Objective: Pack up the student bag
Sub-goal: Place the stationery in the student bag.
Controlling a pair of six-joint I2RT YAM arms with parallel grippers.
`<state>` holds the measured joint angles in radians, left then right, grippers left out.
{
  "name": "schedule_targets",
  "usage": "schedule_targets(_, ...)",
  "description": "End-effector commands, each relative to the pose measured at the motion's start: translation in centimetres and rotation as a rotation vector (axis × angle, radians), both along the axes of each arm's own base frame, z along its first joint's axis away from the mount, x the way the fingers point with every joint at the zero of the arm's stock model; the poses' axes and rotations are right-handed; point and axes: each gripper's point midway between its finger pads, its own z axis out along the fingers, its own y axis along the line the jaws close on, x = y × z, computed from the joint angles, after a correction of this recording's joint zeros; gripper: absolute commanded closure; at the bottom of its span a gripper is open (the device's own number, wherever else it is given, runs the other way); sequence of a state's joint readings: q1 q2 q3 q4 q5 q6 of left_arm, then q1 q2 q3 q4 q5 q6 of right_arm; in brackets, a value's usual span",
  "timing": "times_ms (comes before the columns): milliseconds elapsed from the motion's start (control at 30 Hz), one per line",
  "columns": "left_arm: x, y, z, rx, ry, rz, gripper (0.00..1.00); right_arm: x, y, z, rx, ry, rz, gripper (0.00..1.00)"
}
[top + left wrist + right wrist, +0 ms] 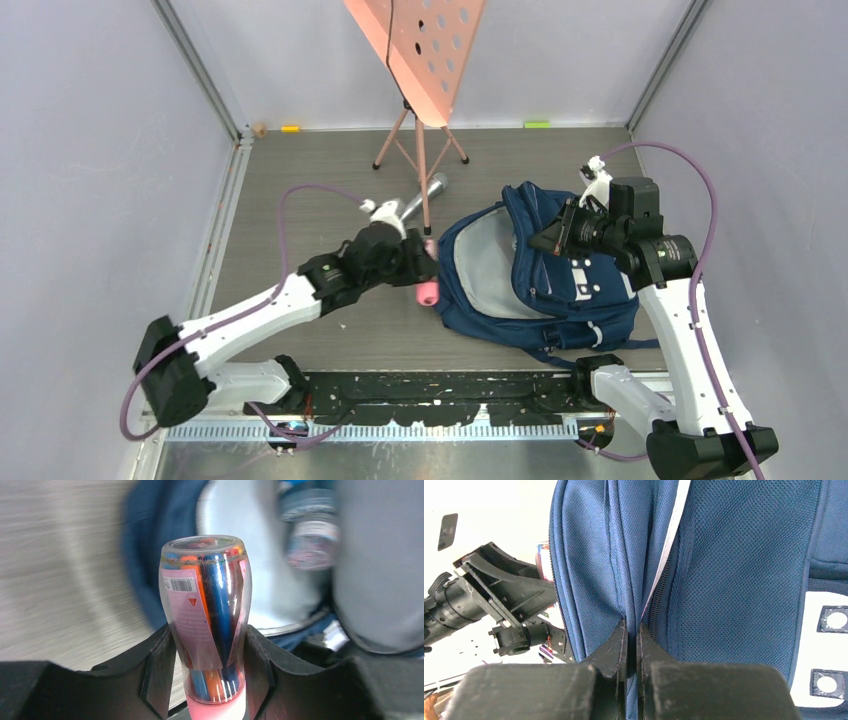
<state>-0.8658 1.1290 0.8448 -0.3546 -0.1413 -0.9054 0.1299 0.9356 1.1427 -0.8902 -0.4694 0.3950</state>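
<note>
The student bag point(560, 285) lies right of centre, navy, with its mouth open and the grey lining point(480, 270) showing. My right gripper point(556, 234) is shut on a fold of the bag's navy fabric point(734, 570) at the opening's upper rim, its jaws pinching the cloth point(632, 630). My left gripper point(418, 262) is shut on a clear tube of coloured pens point(205, 605) with a pink cap point(428, 295), held just left of the bag's mouth. In the left wrist view both fingers point(160, 655) press the tube's sides. A blurred bottle-like item point(310, 530) shows against the grey lining.
A pink music stand point(420, 40) on a tripod stands at the back centre, one leg close to my left gripper. A silver microphone point(425, 192) lies by that leg. Small yellow point(290, 128) and green point(537, 124) items sit at the back wall. Grey walls enclose both sides.
</note>
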Motion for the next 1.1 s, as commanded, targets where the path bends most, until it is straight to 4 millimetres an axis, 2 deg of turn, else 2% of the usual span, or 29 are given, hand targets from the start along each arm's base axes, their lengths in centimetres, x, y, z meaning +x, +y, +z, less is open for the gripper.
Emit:
schedule_targets(0, 0.3, -8.5, 5.5, -0.176, -0.121, -0.203, 0.64, -0.7, 1.4, 6.3, 0.089, -0.199, 0.073, 1.0)
schedule_targets(67, 0.8, -10.8, 5.8, -0.194, -0.132, -0.242, 0.64, -0.8, 1.4, 6.3, 0.089, -0.201, 0.07, 1.0)
schedule_targets(133, 1.6, -12.6, 5.3, -0.192, -0.139, -0.258, 0.65, -0.9, 1.4, 6.3, 0.091, -0.2, 0.069, 0.99)
schedule_targets(433, 5.3, -17.7, 1.3, -0.148, -0.164, -0.281, 0.64, -1.2, 1.5, 6.5, 0.106, -0.207, 0.07, 0.99)
schedule_targets(467, 5.6, -18.1, 1.1, -0.142, -0.164, -0.28, 0.62, -1.2, 1.5, 6.5, 0.106, -0.207, 0.07, 0.99)
schedule_targets(533, 6.1, -18.5, 0.3, -0.122, -0.16, -0.278, 0.51, -1.3, 1.5, 6.5, 0.107, -0.205, 0.069, 0.99)
schedule_targets(667, 6.7, -18.5, -0.3, -0.082, -0.168, -0.27, 0.31, -1.3, 1.3, 6.3, 0.099, -0.204, 0.061, 1.0)
schedule_targets(800, 6.7, -17.1, -0.4, -0.005, -0.173, -0.262, 0.1, -1.2, 1.2, 6.0, 0.089, -0.198, 0.054, 1.0)
schedule_targets(933, 6.1, -15.3, 0.0, 0.048, -0.184, -0.266, 0.04, -0.7, 0.8, 5.4, 0.067, -0.188, 0.032, 0.99)
schedule_targets(1067, 5.4, -12.5, 1.3, 0.104, -0.221, -0.252, 0.0, -0.3, 0.4, 4.5, 0.04, -0.17, 0.008, 0.99)
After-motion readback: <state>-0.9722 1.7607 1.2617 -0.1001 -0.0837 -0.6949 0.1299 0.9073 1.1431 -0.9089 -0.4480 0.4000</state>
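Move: The left hand holds the stationery case; the pale floor of the bag's open mouth lies about 16 cm to its right, some 9 cm ahead and 13 cm below. Inside, the small jar sits about 22 cm right and 8 cm ahead, the blue tub about 21 cm right and 14 cm ahead. From the right hand, still gripping the flap, the bag floor is roughly 8 cm ahead, 8 cm left and 22 cm below. Left hand swings the stationery about 17 cm right, slightly forward, sinks 7 cm and opens over the bag. ##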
